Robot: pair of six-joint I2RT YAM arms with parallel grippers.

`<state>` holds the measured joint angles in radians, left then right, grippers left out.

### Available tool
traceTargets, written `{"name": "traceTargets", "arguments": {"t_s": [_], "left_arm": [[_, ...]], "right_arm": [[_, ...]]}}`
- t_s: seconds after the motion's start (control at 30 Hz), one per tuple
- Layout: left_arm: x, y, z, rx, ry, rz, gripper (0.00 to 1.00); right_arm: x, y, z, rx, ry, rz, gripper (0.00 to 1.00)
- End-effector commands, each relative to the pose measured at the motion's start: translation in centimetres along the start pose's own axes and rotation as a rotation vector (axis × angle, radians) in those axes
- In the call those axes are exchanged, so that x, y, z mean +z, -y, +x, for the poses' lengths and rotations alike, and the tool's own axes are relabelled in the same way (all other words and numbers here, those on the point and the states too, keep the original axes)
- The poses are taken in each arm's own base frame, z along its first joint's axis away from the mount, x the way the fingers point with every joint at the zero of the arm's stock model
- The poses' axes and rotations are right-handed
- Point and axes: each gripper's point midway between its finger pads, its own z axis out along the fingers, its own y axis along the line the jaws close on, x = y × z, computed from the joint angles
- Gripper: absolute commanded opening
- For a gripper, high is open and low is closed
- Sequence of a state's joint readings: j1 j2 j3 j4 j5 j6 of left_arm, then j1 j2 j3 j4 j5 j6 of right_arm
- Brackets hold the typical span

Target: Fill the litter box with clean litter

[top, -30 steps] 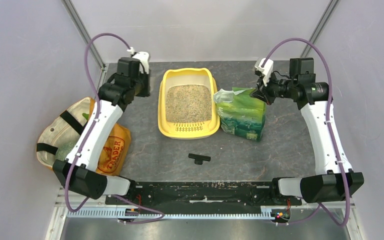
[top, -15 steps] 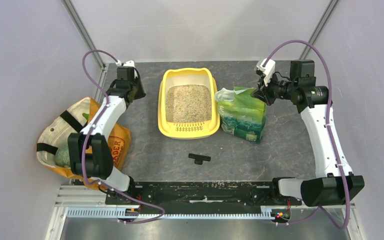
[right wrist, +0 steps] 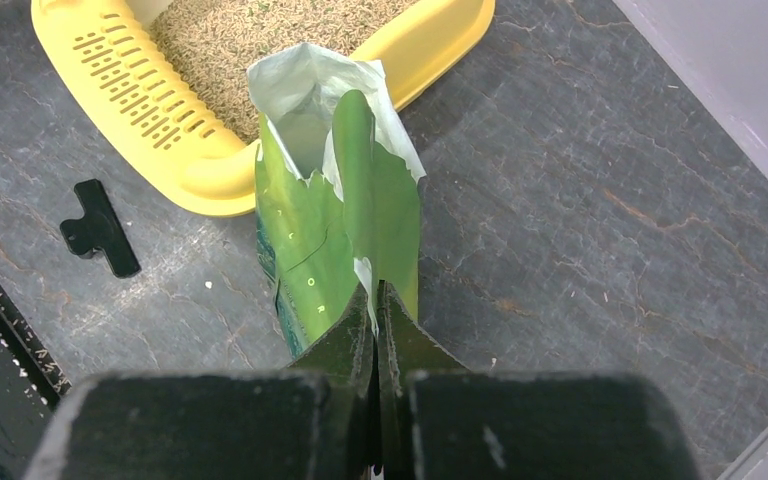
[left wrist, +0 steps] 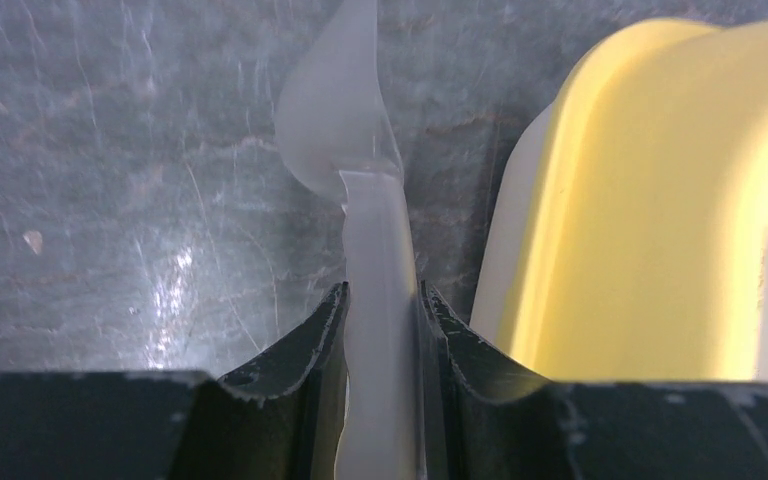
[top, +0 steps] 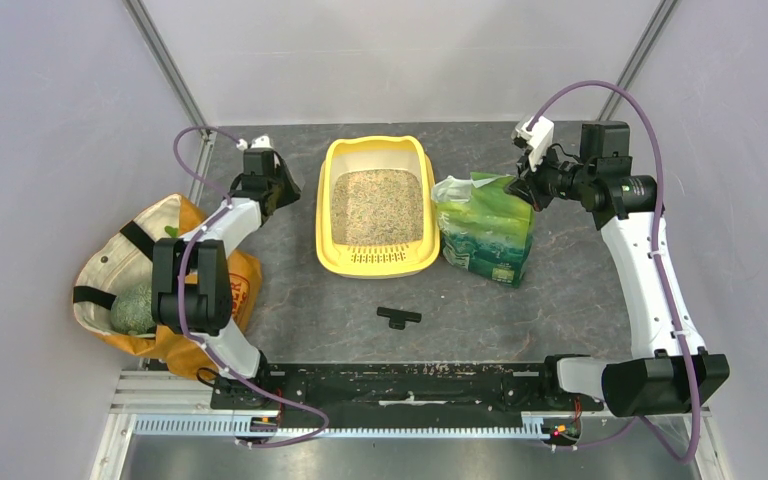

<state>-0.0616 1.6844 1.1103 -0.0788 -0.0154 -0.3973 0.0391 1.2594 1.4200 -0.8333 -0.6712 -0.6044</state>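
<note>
The yellow litter box [top: 324, 215] sits mid-table holding beige clean litter [top: 377, 205]. My left gripper [top: 276, 194] hangs just left of the box, low over the table. In the left wrist view that gripper [left wrist: 382, 295] is shut on the handle of a clear plastic scoop [left wrist: 345, 120], with the box's rim [left wrist: 640, 200] beside it on the right. My right gripper [top: 515, 187] is shut on the top edge of the green bag [top: 485, 230], which stands right of the box. From the right wrist the gripper [right wrist: 375, 290] pinches the open bag [right wrist: 315, 230]; the litter [right wrist: 250, 30] shows beyond.
An orange-and-cream tote bag [top: 130, 270] slumps off the table's left edge, beside the left arm. A small black clip [top: 399, 317] lies in front of the litter box, also visible as the clip [right wrist: 100, 230] from the right wrist. Grey walls enclose the table.
The left arm has folded back, its elbow swinging toward the tote bag, and its gripper has come down nearer the table with the scoop. The right arm barely moved.
</note>
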Motion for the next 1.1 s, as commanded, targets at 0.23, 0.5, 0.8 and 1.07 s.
{"name": "traceTargets", "arguments": {"t_s": [0.23,0.5,0.8,1.07], "left_arm": [[-0.1,-4.6,7.4,-0.141,-0.211,-0.105,0.37],[-1.6,-3.4,5.2,-0.085,-0.213,-0.066,0.7],[-8.1,0.3,-1.9,0.062,-0.052,0.084,0.87],[-16.5,10.9,-5.1,0.419,0.025,0.708,0.89]], "right_arm": [[-1.3,0.1,-1.9,-0.02,0.044,0.029,0.0],[-1.5,-0.1,-2.2,-0.017,0.053,0.024,0.0],[-3.7,-1.6,-1.9,-0.018,0.012,0.011,0.0],[-6.7,-4.6,-1.2,-0.114,0.03,-0.059,0.0]]}}
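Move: The left hand, still pinching the clear scoop's handle, has the bare table spot for the scoop about 6 cm back, 2 cm left and 8 cm below. The litter box's middle lies some 22 cm to this hand's right and 1 cm back, the canvas bag about 25 cm left and 20 cm back. The right hand still grips the litter bag's top; the bag's middle is about 8 cm left, level fore and aft, 15 cm below, the litter box 32 cm left and 10 cm ahead. The left hand lowers the scoop about 6 cm while drawing back as far, to the bare table left of the litter box, tips its fingers some 15 degrees further down, and opens wide to let the handle go, then lifts quickly about 17 cm clear, turning clockwise. The right hand, shut on the litter bag's top throughout, stays put until the left has let go, then draws back about 4 cm and slightly right, taking the bag away from the litter box. ##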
